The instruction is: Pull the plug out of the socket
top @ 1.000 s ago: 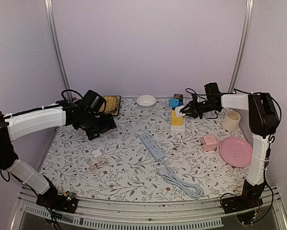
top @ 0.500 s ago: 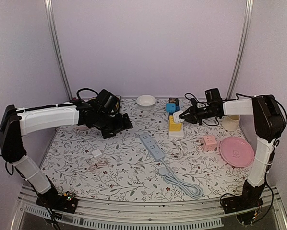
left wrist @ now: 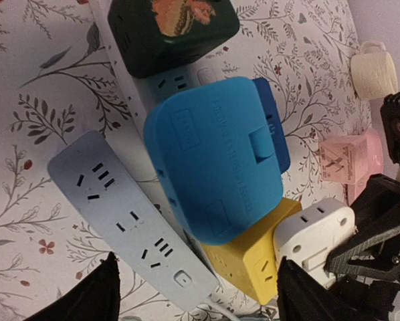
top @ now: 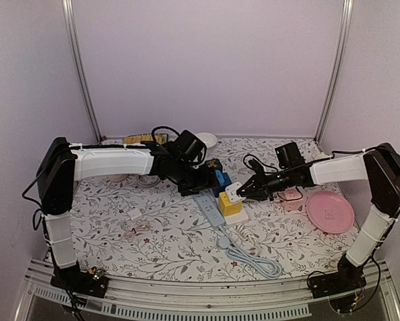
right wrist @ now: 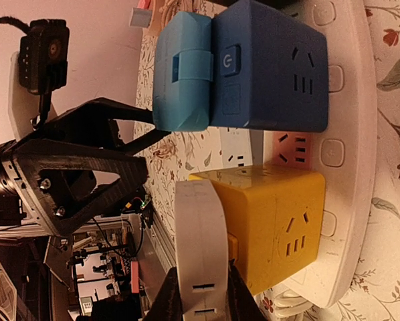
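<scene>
A white plug point(right wrist: 200, 247) sits in the side of a yellow socket cube point(right wrist: 273, 227) that stands on a white power strip point(right wrist: 350, 134). My right gripper point(right wrist: 201, 301) is shut on the plug, one finger on each flat face. In the top view the plug point(top: 233, 195) and yellow cube point(top: 229, 204) lie mid-table. My left gripper point(left wrist: 196, 264) hangs open over a blue adapter point(left wrist: 213, 154) beside the yellow cube point(left wrist: 253, 261), holding nothing. The right gripper point(top: 243, 190) reaches in from the right, the left gripper point(top: 203, 180) from the left.
A grey-blue power strip point(top: 210, 207) with its coiled cable point(top: 253, 257) lies against the white strip. A black cube point(left wrist: 166, 30) stands behind the blue adapter. A pink cube point(top: 292, 196) and pink plate point(top: 330, 211) are on the right, a white bowl point(top: 207, 139) at the back.
The right gripper has dragged the white strip with its cubes from the back toward the table's middle. The left arm swung right over the cubes and its jaws narrowed a little.
</scene>
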Motion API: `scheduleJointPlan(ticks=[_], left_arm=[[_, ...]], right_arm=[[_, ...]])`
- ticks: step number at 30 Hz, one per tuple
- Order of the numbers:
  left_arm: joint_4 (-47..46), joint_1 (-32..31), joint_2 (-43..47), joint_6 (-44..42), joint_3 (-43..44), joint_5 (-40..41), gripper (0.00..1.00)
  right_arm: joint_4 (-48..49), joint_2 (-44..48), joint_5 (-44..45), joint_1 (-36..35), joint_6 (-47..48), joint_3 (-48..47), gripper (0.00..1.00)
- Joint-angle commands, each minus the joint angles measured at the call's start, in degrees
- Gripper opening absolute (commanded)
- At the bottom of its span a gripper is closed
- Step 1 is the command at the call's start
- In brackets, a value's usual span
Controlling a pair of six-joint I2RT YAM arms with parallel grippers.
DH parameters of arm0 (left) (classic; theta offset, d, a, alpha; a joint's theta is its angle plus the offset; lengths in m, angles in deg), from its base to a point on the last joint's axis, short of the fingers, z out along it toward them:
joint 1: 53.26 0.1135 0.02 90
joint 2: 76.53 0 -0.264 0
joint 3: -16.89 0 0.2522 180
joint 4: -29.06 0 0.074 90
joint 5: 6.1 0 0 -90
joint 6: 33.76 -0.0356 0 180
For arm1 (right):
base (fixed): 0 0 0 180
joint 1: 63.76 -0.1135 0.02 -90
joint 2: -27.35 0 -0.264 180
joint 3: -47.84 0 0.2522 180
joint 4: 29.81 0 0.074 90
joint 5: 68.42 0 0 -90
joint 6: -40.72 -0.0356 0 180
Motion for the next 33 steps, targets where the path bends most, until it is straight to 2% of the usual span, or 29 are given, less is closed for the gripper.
scheduleJointPlan(ticks=[1, 6, 10, 29, 33], left_arm=[[-0.4, -2.0, -3.6, -0.9, 2.6, -2.7, 0.71], [-1.9, -3.2, -2.9, 0.1, 0.6, -3.1, 0.57], [-4.4, -3.7, -1.8, 1.3, -2.4, -3.9, 0.53], [-2.5, -5.5, -2.6, 0.7, -4.6, -6.7, 0.52], [0.9, -6.0, -4.0, 0.8, -3.5, -6.1, 0.52]], right_arm=[[-4.0, 0.9, 2.5, -0.9, 0.7, 5.2, 0.03], [-3.1, 0.7, 3.0, -0.9, 0.1, 5.3, 0.03], [-2.6, 0.0, 3.1, -0.9, -0.2, 4.1, 0.03], [-0.4, -4.0, -1.4, -1.0, 1.4, 0.6, 0.03], [0.8, -4.1, -3.3, -1.0, 0.7, 0.6, 0.03]])
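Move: The yellow block of the multi-socket stack lies about 4 cm back, 7 cm to the right and 5 cm below the left hand; for the right hand it is about 3 cm to its left, 1 cm back and 4 cm below. The white plug on it stands about 3 cm back and 8 cm right of the left hand, roughly level in height. The light-blue plug is some 2 cm ahead and 4 cm right of that hand, with the grey power strip about 9 cm below it, 1 cm back and 1 cm right. Still pinching the white plug on the yellow block, the right hand eases back about 1 cm, then all but stays put. The left hand comes in past the light-blue plug towards the yellow block, some 4 cm back, 3 cm right and 2.5 cm down, quick at first and then creeping backward, while its fingers narrow from wide to about half open; whether they touch the yellow block can't be seen. ##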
